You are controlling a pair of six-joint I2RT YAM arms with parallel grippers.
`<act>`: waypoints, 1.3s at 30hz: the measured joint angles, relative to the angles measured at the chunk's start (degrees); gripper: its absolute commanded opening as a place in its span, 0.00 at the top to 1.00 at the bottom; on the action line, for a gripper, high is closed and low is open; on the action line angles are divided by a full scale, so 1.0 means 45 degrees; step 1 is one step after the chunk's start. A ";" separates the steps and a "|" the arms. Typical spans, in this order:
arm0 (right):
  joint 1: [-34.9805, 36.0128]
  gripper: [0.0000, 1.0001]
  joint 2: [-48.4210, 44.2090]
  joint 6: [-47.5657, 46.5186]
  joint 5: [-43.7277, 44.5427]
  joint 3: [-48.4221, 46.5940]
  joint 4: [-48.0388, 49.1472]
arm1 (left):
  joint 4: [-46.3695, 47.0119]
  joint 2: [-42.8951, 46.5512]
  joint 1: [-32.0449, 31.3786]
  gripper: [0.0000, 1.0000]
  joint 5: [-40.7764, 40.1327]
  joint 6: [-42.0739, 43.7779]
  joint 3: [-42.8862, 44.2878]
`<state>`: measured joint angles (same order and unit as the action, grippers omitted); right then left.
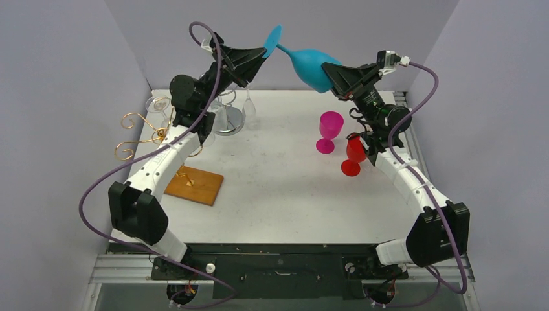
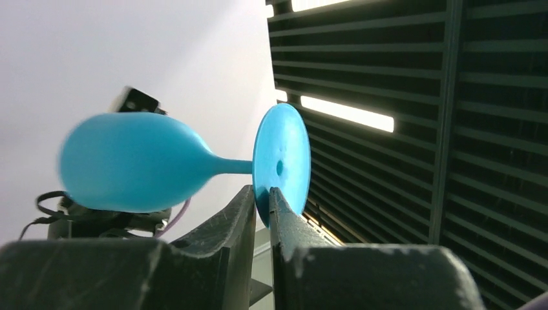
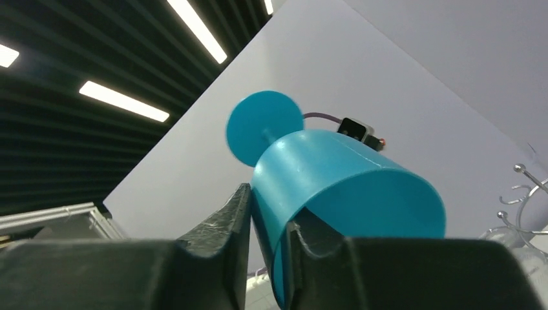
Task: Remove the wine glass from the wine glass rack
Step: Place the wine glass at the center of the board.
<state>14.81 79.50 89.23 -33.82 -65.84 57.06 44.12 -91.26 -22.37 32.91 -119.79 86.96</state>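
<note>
A blue wine glass [image 1: 314, 65] hangs on its side in the air over the back of the table, held between both arms. My left gripper [image 1: 267, 52] is shut on the edge of its round foot [image 2: 281, 158], and the bowl [image 2: 129, 161] points away from it. My right gripper [image 3: 268, 206] is shut on the bowl's rim [image 3: 336, 187], one finger outside the wall and one inside. The gold wire rack [image 1: 139, 133] on its wooden base [image 1: 194, 184] stands at the table's left, apart from the blue glass.
A clear glass [image 1: 158, 105] sits by the gold rack. A chrome stand [image 1: 228, 121] with another clear glass [image 1: 249, 107] is at the back. A pink glass [image 1: 329, 129] and a red glass [image 1: 354, 152] stand right of centre, beside my right arm.
</note>
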 measured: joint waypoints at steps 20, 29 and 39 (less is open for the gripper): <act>0.0199 1.00 -0.4143 -0.6217 0.2803 -0.1462 -1.2196 | -0.6965 0.4697 -0.0131 0.04 -0.1078 0.8446 -0.3021; 0.2492 1.00 -0.2642 -1.0302 0.7111 -0.4954 -2.0652 | -1.2711 0.5931 -0.1617 0.04 -0.4002 1.4494 -0.3128; 0.4260 1.00 0.1229 -1.2342 0.9855 -0.5877 -2.4795 | -1.5518 0.7300 -0.1787 0.04 -0.6285 1.7884 -0.2885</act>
<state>33.98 85.03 33.69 10.52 -92.29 -54.52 -25.71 -58.41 -30.41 4.62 -39.31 73.97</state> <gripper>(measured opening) 0.018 0.965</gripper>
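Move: The blue wine glass hangs in the air between the hands, foot in the left fingers, bowl rim between the right ones. Its middle lies about 9 cm left, 2 ahead and 3 above the right hand; from the left hand, some 11 cm right, level fore and aft, 3 lower. From the right hand, the magenta glass stands roughly 18 cm ahead, 6 right, the red one about 9 ahead, 15 right, both nearly 40 below. The blue glass passes to the right hand, whose fingers finish closing on the bowl rim while the left fingers open wide and let go of the foot. After a small lift back, the right hand carries the glass down about 25 cm towards the table beside the magenta and red glasses, rolling some 90 degrees to point forward and down. The left hand withdraws downward, then also left and back, tipping its raised fingers below level. ##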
